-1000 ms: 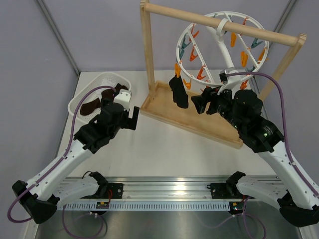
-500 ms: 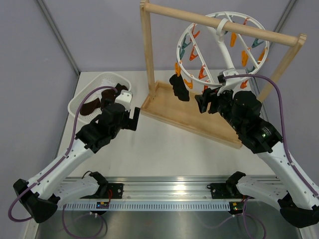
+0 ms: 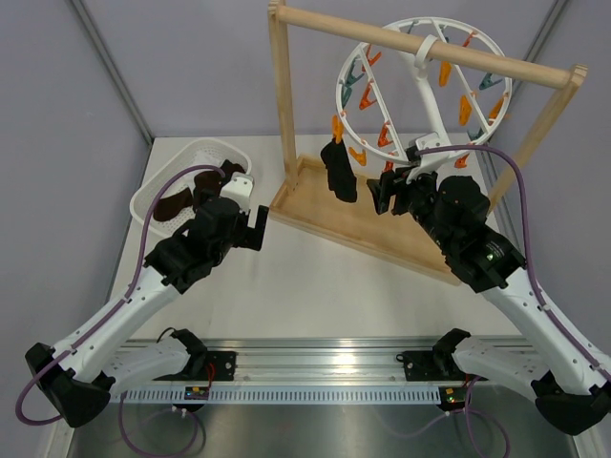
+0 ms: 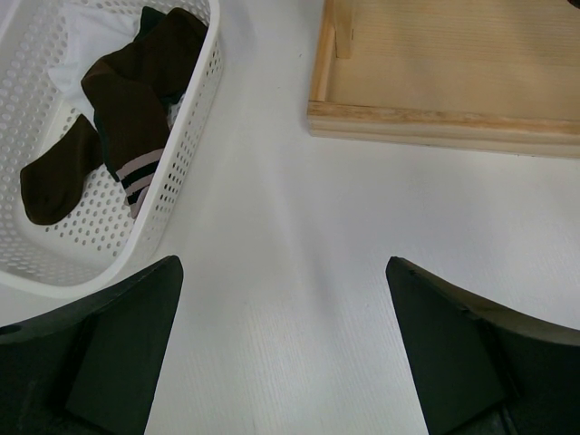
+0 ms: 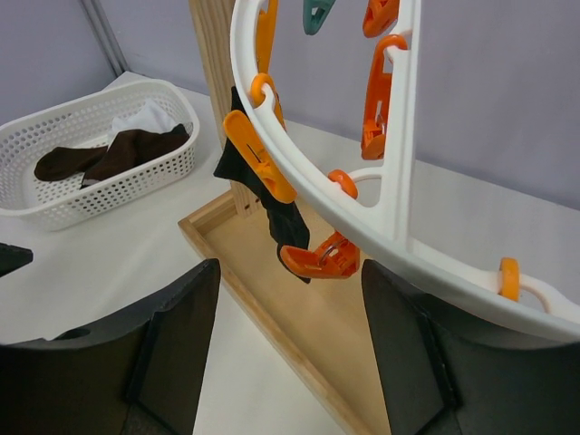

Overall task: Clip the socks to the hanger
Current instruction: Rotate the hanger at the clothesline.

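Note:
The hanger (image 3: 431, 95) is a white ring with orange and teal clips, hooked on the wooden rail. One black sock (image 3: 338, 172) hangs from an orange clip (image 5: 258, 154) on its lower left rim (image 5: 299, 172). More dark socks (image 3: 181, 198) lie in the basket, one with a striped cuff (image 4: 127, 100). My right gripper (image 3: 387, 191) is open just under the ring. An empty orange clip (image 5: 322, 258) on the ring dangles between its fingertips (image 5: 290, 272), with the black sock (image 5: 281, 217) right behind it. My left gripper (image 3: 256, 224) is open and empty over bare table (image 4: 283, 272).
A white mesh basket (image 3: 148, 191) stands at the back left, and its wall (image 4: 186, 154) shows in the left wrist view. The wooden stand has a post (image 3: 282, 95) and a tray base (image 3: 334, 224) running under the hanger. Purple cables loop over both arms.
My right gripper has turned a little and spread slightly. The ring and the hanging sock have swung a little. The left arm has stayed put.

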Tool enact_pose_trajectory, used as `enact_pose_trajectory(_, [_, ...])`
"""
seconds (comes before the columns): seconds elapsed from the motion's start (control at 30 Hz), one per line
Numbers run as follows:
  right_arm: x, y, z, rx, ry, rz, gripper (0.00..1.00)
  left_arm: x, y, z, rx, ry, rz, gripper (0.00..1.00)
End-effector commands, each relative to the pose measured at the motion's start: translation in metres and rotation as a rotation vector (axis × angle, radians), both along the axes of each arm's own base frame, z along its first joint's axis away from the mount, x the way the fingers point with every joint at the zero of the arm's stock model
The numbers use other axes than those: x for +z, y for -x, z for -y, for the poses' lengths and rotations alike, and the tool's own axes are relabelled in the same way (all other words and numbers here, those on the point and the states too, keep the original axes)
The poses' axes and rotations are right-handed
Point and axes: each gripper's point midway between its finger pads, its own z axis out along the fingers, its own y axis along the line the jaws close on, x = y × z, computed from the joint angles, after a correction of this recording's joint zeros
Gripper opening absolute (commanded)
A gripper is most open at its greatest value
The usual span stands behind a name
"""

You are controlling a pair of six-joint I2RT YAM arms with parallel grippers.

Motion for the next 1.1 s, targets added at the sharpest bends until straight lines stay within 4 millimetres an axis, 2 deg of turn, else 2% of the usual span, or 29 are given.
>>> enact_pose_trajectory(0.0, [0.018, -0.008, -0.003, -0.009, -0.027, 0.092, 0.72, 0.006, -0.005, 0.004, -0.01, 0.022, 0.028, 0.99])
enact_pose_trajectory(0.17, [0.02, -0.01, -0.006, -0.01, -0.052, 0.105, 0.74, 0.006, -0.005, 0.005, -0.01, 0.023, 0.026, 0.99])
enact_pose_trajectory(0.33, [0.03, 0.001, -0.019, 0.078, -0.106, 0.101, 0.74, 0.011, -0.003, 0.009, -0.028, 0.051, 0.035, 0.99])
enact_pose_trajectory(0.47, [0.044, 0.009, -0.024, 0.121, -0.144, 0.086, 0.74, 0.027, -0.001, 0.023, -0.058, 0.159, 0.046, 0.99])
enact_pose_trajectory(0.53, [0.044, 0.011, -0.024, 0.12, -0.149, 0.061, 0.74, 0.041, 0.004, 0.041, -0.097, 0.28, 0.034, 0.99])
enact_pose_trajectory(0.57, [0.051, 0.012, -0.023, 0.12, -0.16, 0.063, 0.74, 0.055, 0.005, 0.049, -0.117, 0.335, 0.045, 0.99])
enact_pose_trajectory(0.7, [0.049, 0.009, -0.021, 0.088, -0.172, 0.022, 0.74, 0.096, 0.014, 0.094, -0.254, 0.602, 0.047, 0.99])
enact_pose_trajectory(0.77, [0.049, 0.009, -0.019, 0.073, -0.178, 0.006, 0.73, 0.102, 0.017, 0.113, -0.291, 0.652, 0.042, 0.98])
enact_pose_trajectory(0.8, [0.049, 0.008, -0.017, 0.055, -0.191, -0.006, 0.73, 0.113, 0.016, 0.121, -0.306, 0.686, 0.069, 0.98])
enact_pose_trajectory(0.83, [0.047, 0.008, -0.015, 0.046, -0.196, -0.019, 0.74, 0.114, 0.023, 0.135, -0.338, 0.69, 0.067, 0.98])
enact_pose_trajectory(0.9, [0.051, 0.01, -0.012, 0.023, -0.237, -0.037, 0.73, 0.118, 0.019, 0.152, -0.345, 0.698, 0.126, 0.98])
enact_pose_trajectory(0.97, [0.055, 0.015, -0.007, 0.013, -0.265, -0.044, 0.73, 0.119, 0.025, 0.171, -0.378, 0.707, 0.171, 0.98])
enact_pose_trajectory(1.0, [0.06, 0.019, -0.005, 0.009, -0.3, -0.053, 0.73, 0.129, 0.021, 0.181, -0.4, 0.733, 0.233, 0.98])
enact_pose_trajectory(1.03, [0.063, 0.022, -0.003, 0.005, -0.311, -0.061, 0.73, 0.121, 0.023, 0.19, -0.42, 0.73, 0.244, 0.97])
enact_pose_trajectory(1.07, [0.065, 0.025, -0.003, 0.014, -0.321, -0.068, 0.73, 0.123, 0.022, 0.196, -0.434, 0.74, 0.276, 0.96])
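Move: The hanger's middle is about 16 cm ahead of the right hand, 8 cm to its right and 4 cm higher, its near rim arcing just over the right finger. An empty orange clip hangs 5 cm ahead of that hand and 1 cm left, and the clipped sock 9 cm ahead, 9 cm left and 6 cm lower. From the left hand the hanger is roughly 18 cm ahead, 36 cm right and 18 cm up. By the hanger's near rim the right hand, still part open, eases slightly forward and left, then rises about 3 cm and draws back a little, its left side tipping up; whether it bears on the rim can't be seen. The left hand waits, then sweeps some 18 cm right and 9 cm up towards the hanger, drifting slightly back and staying wide open, rolling its left side down and turning clockwise. ##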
